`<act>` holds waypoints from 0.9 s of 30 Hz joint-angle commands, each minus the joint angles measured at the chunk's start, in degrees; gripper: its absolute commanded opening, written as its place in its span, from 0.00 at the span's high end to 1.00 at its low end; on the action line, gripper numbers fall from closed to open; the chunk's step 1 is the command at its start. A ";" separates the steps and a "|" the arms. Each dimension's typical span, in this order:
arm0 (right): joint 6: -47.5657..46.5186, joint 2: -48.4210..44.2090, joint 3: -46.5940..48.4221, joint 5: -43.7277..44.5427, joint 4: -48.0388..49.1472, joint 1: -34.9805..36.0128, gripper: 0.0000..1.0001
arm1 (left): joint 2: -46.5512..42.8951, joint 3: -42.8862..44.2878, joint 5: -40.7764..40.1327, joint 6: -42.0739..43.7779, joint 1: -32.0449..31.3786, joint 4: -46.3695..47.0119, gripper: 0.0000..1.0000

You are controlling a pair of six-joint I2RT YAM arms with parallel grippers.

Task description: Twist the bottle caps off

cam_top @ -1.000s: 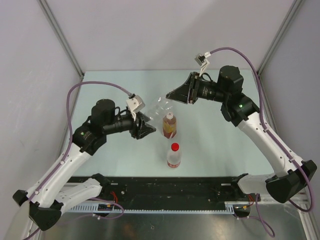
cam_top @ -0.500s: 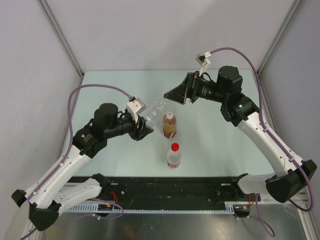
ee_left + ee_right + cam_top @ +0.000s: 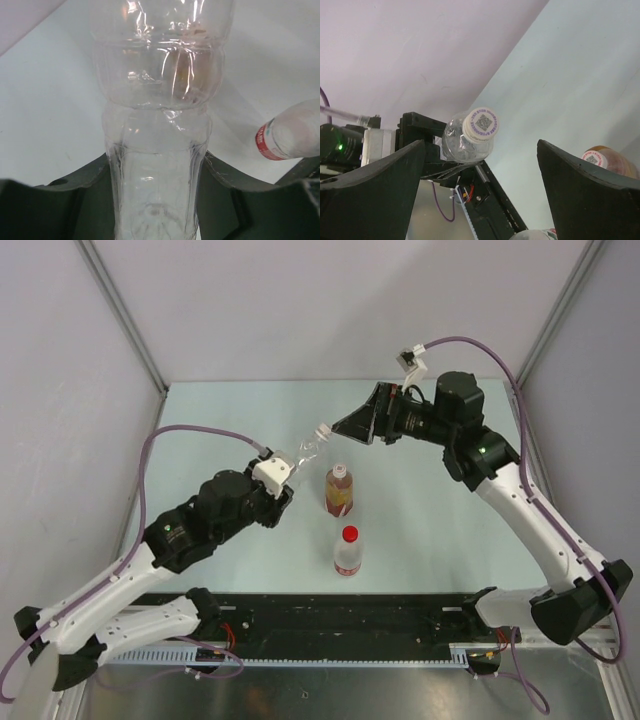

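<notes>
My left gripper (image 3: 284,480) (image 3: 157,200) is shut on the lower body of the plain clear bottle (image 3: 306,447) (image 3: 159,100) and holds it tilted up and to the right, off the table. Its pale cap (image 3: 323,428) (image 3: 481,124), printed in purple, is on the neck and points at my right gripper (image 3: 343,426) (image 3: 481,145). That gripper is open, its fingers (image 3: 385,185) wide on either side, and the cap sits just off the fingertips, untouched. The amber bottle (image 3: 339,495) stands capped (image 3: 594,159) mid-table. The red-capped labelled bottle (image 3: 348,555) (image 3: 287,137) stands nearer.
The pale green table (image 3: 430,520) is bounded by grey side walls with metal posts (image 3: 125,315). A black rail (image 3: 340,615) with the arm bases runs along the near edge. The two standing bottles are close under and right of the held one.
The right gripper opened and let go of the clear bottle's cap, which stays on the neck. The left arm shifted, its gripper still on the bottle, tilting it more steeply toward the right gripper.
</notes>
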 commanded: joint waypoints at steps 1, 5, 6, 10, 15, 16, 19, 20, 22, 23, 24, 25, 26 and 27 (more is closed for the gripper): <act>2.97 2.39 0.82 -3.10 0.73 -0.05 0.04 | 0.28 -0.67 -13.90 2.75 -4.33 -0.16 0.84; 5.19 4.83 0.82 -5.95 2.53 0.03 0.12 | 1.69 -0.88 -19.22 2.94 -7.64 -0.48 0.84; 5.64 5.44 0.82 -6.67 2.82 0.08 0.15 | 2.06 -0.90 -20.11 2.95 -8.26 -0.54 0.84; 6.96 7.31 0.82 -8.48 3.18 0.12 0.27 | 3.11 -0.92 -22.36 2.89 -9.77 -0.82 0.84; 7.76 8.88 0.82 -9.71 3.30 0.32 0.40 | 3.70 -1.10 -24.42 2.98 -11.19 -0.91 0.86; 7.98 9.05 0.82 -9.82 3.43 0.31 0.42 | 3.86 -1.14 -24.86 3.01 -11.44 -0.89 0.87; 8.42 9.38 0.79 -10.14 3.86 0.45 0.48 | 4.37 -1.17 -26.06 3.16 -12.14 -0.95 0.88; 8.48 9.52 0.76 -10.17 3.93 0.46 0.52 | 4.50 -1.17 -26.34 3.15 -12.39 -0.95 0.88; 8.49 9.62 0.74 -10.15 3.94 0.45 0.59 | 4.82 -1.18 -26.81 3.07 -12.85 -0.96 0.88; 8.43 9.72 0.73 -10.13 3.88 0.46 0.64 | 4.99 -1.18 -26.98 3.01 -13.01 -0.96 0.89; 8.35 9.82 0.73 -10.12 3.81 0.47 0.68 | 5.17 -1.23 -27.24 2.94 -13.22 -0.96 0.89; 8.23 9.87 0.73 -10.12 3.68 0.47 0.72 | 5.30 -1.29 -27.45 2.95 -13.46 -0.96 0.90; 8.12 9.94 0.73 -10.25 3.62 0.43 0.74 | 5.41 -1.37 -27.78 3.04 -13.80 -0.87 0.91; 8.07 10.10 0.68 -10.40 3.64 0.45 0.75 | 5.51 -1.45 -28.21 3.09 -14.15 -0.87 0.92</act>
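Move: Just off the right fingertips, the cap on the clear bottle lies about 4 cm left of the right hand, 1 cm ahead and 3 cm lower. The brown bottle stands some 30 cm below that hand, 2 cm back and level sideways; the red-capped bottle about 16 cm back at similar depth. From the left hand, which already holds the clear bottle, the cap is roughly 6 cm forward, 7 cm right and 11 cm up. Sinking about 5 cm and reaching some 3 cm left, slightly forward, the right hand brings its wide-open fingers around the clear bottle's cap, rolling the wrist about 15 degrees, then closes them to pinch the cap. The left hand keeps its grip, lowers the bottle a couple of centimetres and turns it roughly 15 degrees, leaning it farther towards the right hand. ##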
